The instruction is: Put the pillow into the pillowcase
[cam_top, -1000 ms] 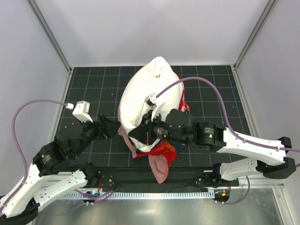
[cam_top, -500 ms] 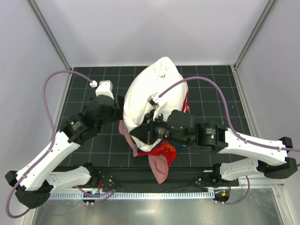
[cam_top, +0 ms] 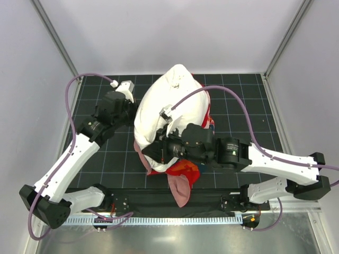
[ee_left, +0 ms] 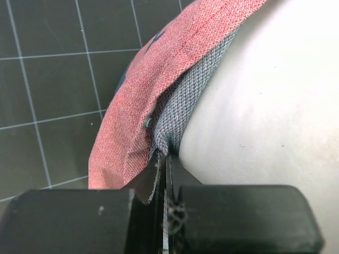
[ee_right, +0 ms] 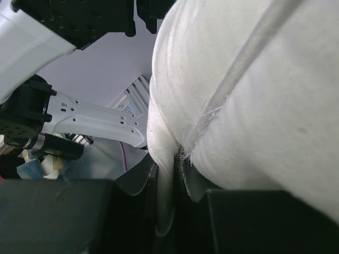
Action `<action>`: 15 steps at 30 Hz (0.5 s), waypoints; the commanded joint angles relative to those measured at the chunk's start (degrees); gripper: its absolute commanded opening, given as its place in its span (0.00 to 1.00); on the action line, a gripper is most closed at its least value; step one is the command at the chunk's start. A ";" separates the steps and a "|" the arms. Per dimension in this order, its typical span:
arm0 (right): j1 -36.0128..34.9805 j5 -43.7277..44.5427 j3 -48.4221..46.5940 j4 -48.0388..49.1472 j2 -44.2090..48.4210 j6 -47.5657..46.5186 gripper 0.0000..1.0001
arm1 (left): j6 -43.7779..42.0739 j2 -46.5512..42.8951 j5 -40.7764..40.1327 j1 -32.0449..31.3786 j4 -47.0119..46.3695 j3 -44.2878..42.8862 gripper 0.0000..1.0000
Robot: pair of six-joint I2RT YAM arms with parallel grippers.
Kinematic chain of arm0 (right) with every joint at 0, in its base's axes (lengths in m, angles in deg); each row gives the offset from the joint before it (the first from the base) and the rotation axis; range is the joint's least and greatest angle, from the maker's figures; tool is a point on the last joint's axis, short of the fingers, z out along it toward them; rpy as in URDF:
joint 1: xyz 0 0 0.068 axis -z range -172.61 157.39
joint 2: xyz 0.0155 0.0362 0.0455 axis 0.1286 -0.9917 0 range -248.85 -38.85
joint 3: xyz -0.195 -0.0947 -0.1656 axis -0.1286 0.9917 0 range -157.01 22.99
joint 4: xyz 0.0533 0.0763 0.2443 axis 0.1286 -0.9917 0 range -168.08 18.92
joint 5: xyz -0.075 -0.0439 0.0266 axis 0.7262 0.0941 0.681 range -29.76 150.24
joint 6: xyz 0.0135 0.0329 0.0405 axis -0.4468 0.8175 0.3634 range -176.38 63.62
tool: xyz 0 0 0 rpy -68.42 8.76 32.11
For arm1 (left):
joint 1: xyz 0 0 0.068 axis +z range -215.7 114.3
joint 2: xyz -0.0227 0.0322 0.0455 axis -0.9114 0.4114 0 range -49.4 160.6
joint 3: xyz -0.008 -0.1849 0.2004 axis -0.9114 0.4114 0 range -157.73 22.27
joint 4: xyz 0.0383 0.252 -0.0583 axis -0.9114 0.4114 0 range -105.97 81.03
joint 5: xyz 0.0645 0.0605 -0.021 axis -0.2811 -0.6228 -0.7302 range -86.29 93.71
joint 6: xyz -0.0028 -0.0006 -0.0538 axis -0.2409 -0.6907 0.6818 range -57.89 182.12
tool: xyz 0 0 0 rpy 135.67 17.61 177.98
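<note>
The white pillow (cam_top: 172, 106) stands bunched up in the middle of the mat, over the red pillowcase (cam_top: 183, 170), whose pale pink reverse hangs toward the near edge. My left gripper (cam_top: 133, 108) is at the pillow's left side. In the left wrist view it (ee_left: 163, 161) is shut on the pillowcase's (ee_left: 153, 90) edge, right against the pillow (ee_left: 265, 106). My right gripper (cam_top: 149, 152) is at the pillow's near-left lower part. In the right wrist view it (ee_right: 172, 169) is shut on a fold of the pillow (ee_right: 254, 106).
A black gridded mat (cam_top: 233, 100) covers the table, ringed by white walls and metal corner posts (cam_top: 55, 39). The right arm's purple cable (cam_top: 222, 90) arcs over the pillow. The left arm's cable (cam_top: 74, 87) loops at the far left.
My left arm swung from the near left up to the pillow's left side, and its gripper went from open to shut on the pillowcase's edge. The right arm barely moved.
</note>
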 commanded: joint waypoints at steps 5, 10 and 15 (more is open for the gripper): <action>-0.28 -1.72 -19.30 -11.27 -12.81 -4.59 0.37 | 5.98 -1.25 12.27 11.35 -3.32 0.47 0.00; -0.01 -1.37 -33.45 -18.13 -20.03 -6.45 0.75 | 10.91 -1.60 23.18 19.64 -1.91 0.13 0.00; -0.01 -1.20 -36.66 -17.09 -14.70 -6.62 0.81 | 13.28 2.09 30.64 23.77 0.12 -2.25 0.00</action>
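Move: The pillowcase's pink hem is already pinched in the left fingers, with the pillow's middle about 11 cm to their right, some 2 cm back and roughly level. The pillow's near corner is in the right fingers; from them the pillow's middle lies around 11 cm ahead, 7 cm to the right and 6 cm lower, and the pillowcase's pink flap about 11 cm back, 10 cm to the right and 18 cm down. The pillowcase hem, still pinched in the shut left fingers, is drawn about 5 cm left and some 3 cm forward while that hand rolls roughly 20 degrees, its left side dropping. The pillow corner goes left with the right hand, which swings about 6 cm left and 6 cm up, its fingers spreading wide on the way to let go of the corner. ##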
